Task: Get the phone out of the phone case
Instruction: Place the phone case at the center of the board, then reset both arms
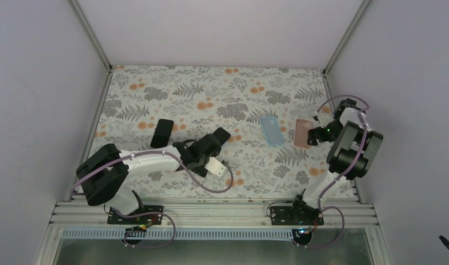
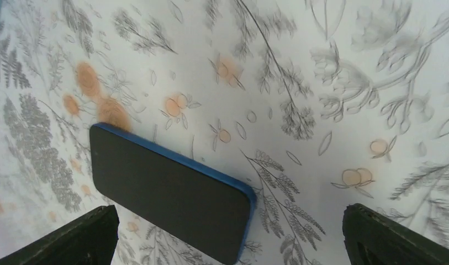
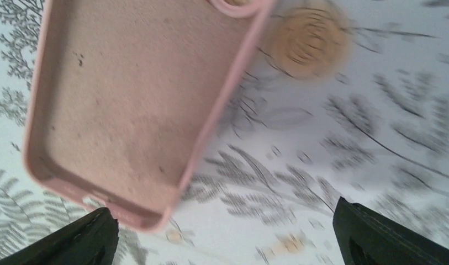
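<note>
A black phone with a dark blue frame (image 2: 172, 190) lies face up on the floral table; in the top view it (image 1: 221, 135) is near the middle. My left gripper (image 2: 227, 245) is open right above its near end, one finger (image 2: 73, 240) on each side, touching nothing; in the top view this gripper (image 1: 213, 142) is at the phone's near end. My right gripper (image 3: 225, 240) is open and empty beside an empty pink case (image 3: 128, 105); in the top view the gripper (image 1: 316, 134) is just right of that case (image 1: 302, 133).
A second black phone (image 1: 162, 133) lies just behind the left arm. An empty light blue case (image 1: 272, 130) lies between the blue-framed phone and the pink case. White walls close in the table at the back and sides.
</note>
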Robot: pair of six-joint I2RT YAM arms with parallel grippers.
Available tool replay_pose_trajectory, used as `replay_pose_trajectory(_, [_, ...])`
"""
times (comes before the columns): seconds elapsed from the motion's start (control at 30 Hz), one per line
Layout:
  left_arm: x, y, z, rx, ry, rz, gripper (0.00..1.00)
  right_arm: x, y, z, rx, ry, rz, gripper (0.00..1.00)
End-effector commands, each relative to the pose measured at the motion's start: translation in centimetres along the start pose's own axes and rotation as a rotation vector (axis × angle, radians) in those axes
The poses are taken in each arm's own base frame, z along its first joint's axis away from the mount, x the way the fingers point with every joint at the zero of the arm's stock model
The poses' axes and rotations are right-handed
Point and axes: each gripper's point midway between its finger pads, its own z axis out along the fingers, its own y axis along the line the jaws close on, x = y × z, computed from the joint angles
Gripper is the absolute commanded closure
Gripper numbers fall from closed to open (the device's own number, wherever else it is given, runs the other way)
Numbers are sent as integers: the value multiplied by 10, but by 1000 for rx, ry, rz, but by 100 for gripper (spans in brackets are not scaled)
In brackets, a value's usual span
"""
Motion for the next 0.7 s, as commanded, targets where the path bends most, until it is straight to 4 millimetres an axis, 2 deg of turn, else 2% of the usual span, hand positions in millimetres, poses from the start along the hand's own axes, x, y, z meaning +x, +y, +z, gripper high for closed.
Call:
replay_pose_trajectory(0.0, [-31, 22, -66, 337, -208, -291, 0, -12, -8, -63, 231, -102, -62, 0])
replay_pose_trajectory(0.03, [-35, 37, -82, 385, -267, -355, 0, -17, -3, -74, 246, -143, -69, 0])
replay_pose_trajectory(0.07, [-30, 50, -93, 404, -288, -409, 0, -23, 1, -85, 258, -195, -76, 0])
replay_pose_trajectory(0.13, [-8, 82, -109, 338, -300, -499, 0, -38, 9, -112, 282, -337, -73, 0])
replay_pose_trajectory(0.2, [34, 119, -121, 170, -305, -607, 0, -50, 20, -135, 294, -489, -65, 0])
replay_pose_trajectory(0.23, [62, 135, -127, 74, -294, -662, 0, -56, 24, -147, 302, -567, -50, 0])
replay_pose_trajectory(0.3, [121, 156, -133, -99, -225, -788, 0, -64, 28, -167, 330, -708, -16, 0])
replay_pose_trajectory(0.37, [181, 168, -143, -240, -158, -933, 0, -67, 30, -181, 352, -823, 34, 0])
replay_pose_trajectory(0.43, [234, 168, -155, -333, -129, -1083, 0, -69, 36, -190, 338, -909, 71, 0])
replay_pose_trajectory(0.5, [287, 159, -166, -438, -82, -1238, 0, -69, 34, -196, 338, -966, 125, 0])
replay_pose_trajectory(0.57, [332, 140, -176, -524, -39, -1372, 0, -66, 26, -197, 371, -989, 193, 0])
replay_pose_trajectory(0.63, [373, 113, -188, -602, -2, -1506, 0, -63, 23, -193, 394, -985, 204, 0])
replay_pose_trajectory(0.67, [383, 102, -190, -616, -10, -1558, 0, -61, 21, -190, 408, -976, 208, 0])
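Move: Ahead of the left hand by about 8 cm and some 4 cm to its right lies the phone, about 4 cm lower; the other phone is some 14 cm ahead and 23 cm left. The pink case lies about 8 cm left of the right hand, 3 cm ahead and some 3 cm below it. Beyond that case, the blue case sits about 15 cm farther left and 2 cm farther out. Pulling away with open, empty fingers, the left hand first lifts steeply, then sweeps left and forward high past the other phone, ending nearly 30 cm left and 19 cm farther out, some 18 cm higher, turned well counter-clockwise. The right hand rises some 18 cm away from the pink case while its fingers swing up about 50 degrees from pointing down towards forward. ##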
